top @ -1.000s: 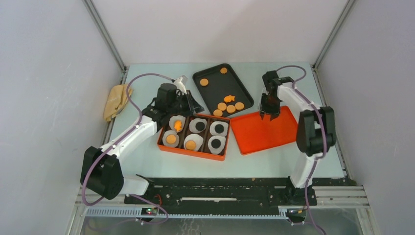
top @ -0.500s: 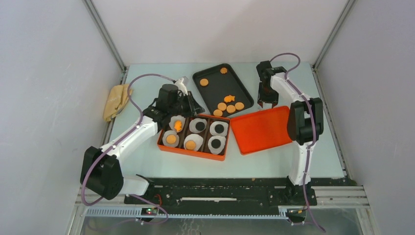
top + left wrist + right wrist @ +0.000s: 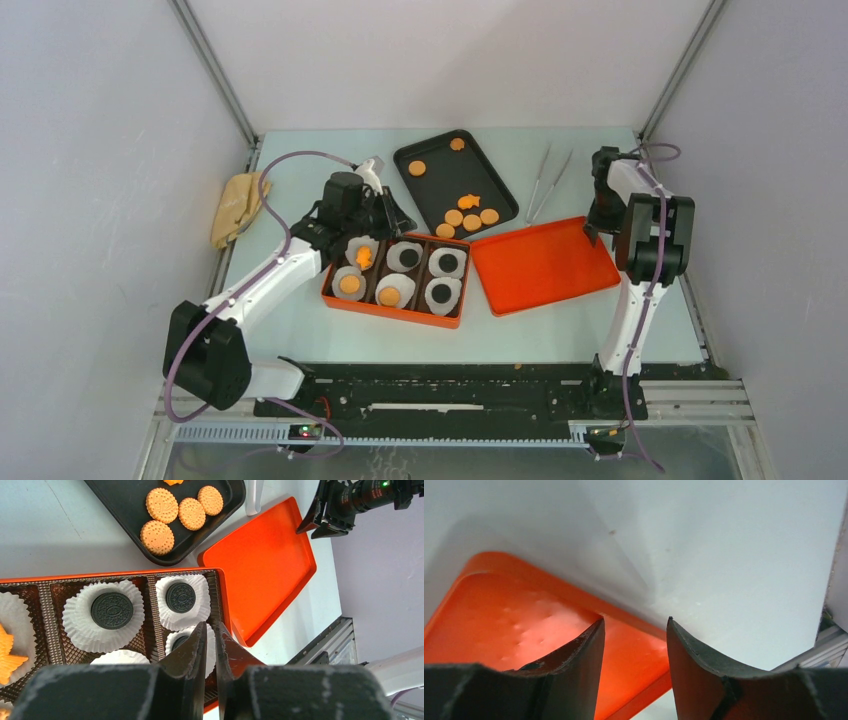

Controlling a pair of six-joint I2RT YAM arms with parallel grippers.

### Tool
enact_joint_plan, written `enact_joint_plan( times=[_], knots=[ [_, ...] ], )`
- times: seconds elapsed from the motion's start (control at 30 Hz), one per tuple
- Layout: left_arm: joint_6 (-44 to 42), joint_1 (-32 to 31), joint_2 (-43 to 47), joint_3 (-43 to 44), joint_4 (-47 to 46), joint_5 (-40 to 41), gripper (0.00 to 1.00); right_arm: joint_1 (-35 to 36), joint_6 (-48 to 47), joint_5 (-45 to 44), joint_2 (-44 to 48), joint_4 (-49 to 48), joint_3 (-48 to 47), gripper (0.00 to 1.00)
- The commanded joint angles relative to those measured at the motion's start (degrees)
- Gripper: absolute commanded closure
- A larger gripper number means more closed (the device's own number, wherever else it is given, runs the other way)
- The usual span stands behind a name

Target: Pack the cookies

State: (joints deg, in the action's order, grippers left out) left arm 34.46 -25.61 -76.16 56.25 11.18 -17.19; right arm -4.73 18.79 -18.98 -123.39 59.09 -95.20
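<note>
Several round orange-brown cookies (image 3: 465, 218) and a fish-shaped one (image 3: 468, 201) lie on the black tray (image 3: 440, 190). The orange box (image 3: 392, 312) holds paper liners with a fish cookie (image 3: 364, 257), round orange cookies (image 3: 349, 284) and dark cookies (image 3: 112, 610). My left gripper (image 3: 210, 625) hovers near the middle of the box's far edge in the top view (image 3: 395, 215). Its jaws are open by only a thin slit and hold nothing. My right gripper (image 3: 635, 620) stands open and empty over the far right corner of the orange lid (image 3: 524, 625), as the top view (image 3: 594, 225) also shows.
Metal tweezers (image 3: 546, 185) lie on the table between the black tray and the right arm. The orange lid (image 3: 543, 265) lies right of the box. A tan cloth (image 3: 238, 205) sits at the left edge. Frame rails run along both sides.
The right gripper moved from over the lid to the back, then right. The tweezers now lie on the table where it passed, and its jaws have widened. The left arm has not moved.
</note>
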Motion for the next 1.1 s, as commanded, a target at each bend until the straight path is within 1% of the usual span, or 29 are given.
enact_joint_plan(
  times=[0.0,0.1,0.23,0.27,0.37,0.4,0.47,0.6,0.8,0.93,1.07],
  knots=[
    [-0.9,-0.4,-0.5,1.9,-1.5,-0.8,0.84,-1.4,0.4,-0.2,3.0,-0.6,0.1,0.43],
    [-0.8,-0.4,-0.8,1.8,-1.5,-0.9,0.85,-2.9,0.2,0.3,2.9,-1.5,0.6,0.43],
    [-0.9,-0.4,-0.8,1.7,-1.5,-0.8,0.85,-5.3,-1.2,5.7,0.9,-1.8,0.5,0.43],
    [-0.8,-0.4,-0.8,1.8,-1.5,-0.7,0.85,-5.7,-1.6,7.5,0.0,-1.5,0.3,0.45],
    [-0.7,-0.4,-1.1,1.8,-1.5,-0.9,0.85,-7.2,-2.7,14.3,-2.5,-1.1,-0.5,0.54],
    [-0.8,-0.4,-1.1,1.8,-1.5,-0.9,0.85,-7.4,-2.9,15.4,-3.1,-1.2,-0.4,0.57],
    [-0.9,-0.4,-1.0,1.8,-1.5,-0.9,0.85,-7.8,-2.9,16.5,-3.7,-1.1,-0.4,0.63],
    [-0.8,-0.4,-0.9,1.8,-1.6,-1.1,0.85,-8.6,-2.4,17.6,-2.8,-1.2,0.4,0.70],
    [-0.8,-0.4,-1.1,2.0,-1.5,-1.4,0.85,-8.8,-1.7,18.4,1.6,-2.7,3.6,0.83],
    [-0.8,-0.4,-1.6,2.6,-1.3,-2.1,0.85,-8.9,-1.2,18.0,4.8,-3.0,5.4,0.88],
    [-0.6,-0.4,-1.9,3.1,-1.3,-2.4,0.84,-8.9,-1.2,18.1,10.0,-2.9,7.3,0.98]
  ],
)
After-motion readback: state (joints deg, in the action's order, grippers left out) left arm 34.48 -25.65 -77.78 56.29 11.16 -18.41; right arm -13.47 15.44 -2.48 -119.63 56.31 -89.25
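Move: Just under the right hand's open fingers is the right rim of the orange tray, whose middle lies about 13 cm to the left and 5 cm back, 1 cm lower. The tongs are some 15 cm ahead and 13 cm left, the black baking tray 14 cm ahead and 35 cm left, and the cookie box 51 cm left and 8 cm back. From the left hand, the orange tray lies roughly level, about 32 cm to its right and 17 cm below. Easing about 2 cm to the right at the orange tray's right rim, the right hand then sinks nearly 1 cm, tilting about 15 degrees so its left side rises, while its fingers close and pinch the rim. It then draws back some 2 cm towards the base, still gripping the rim. ##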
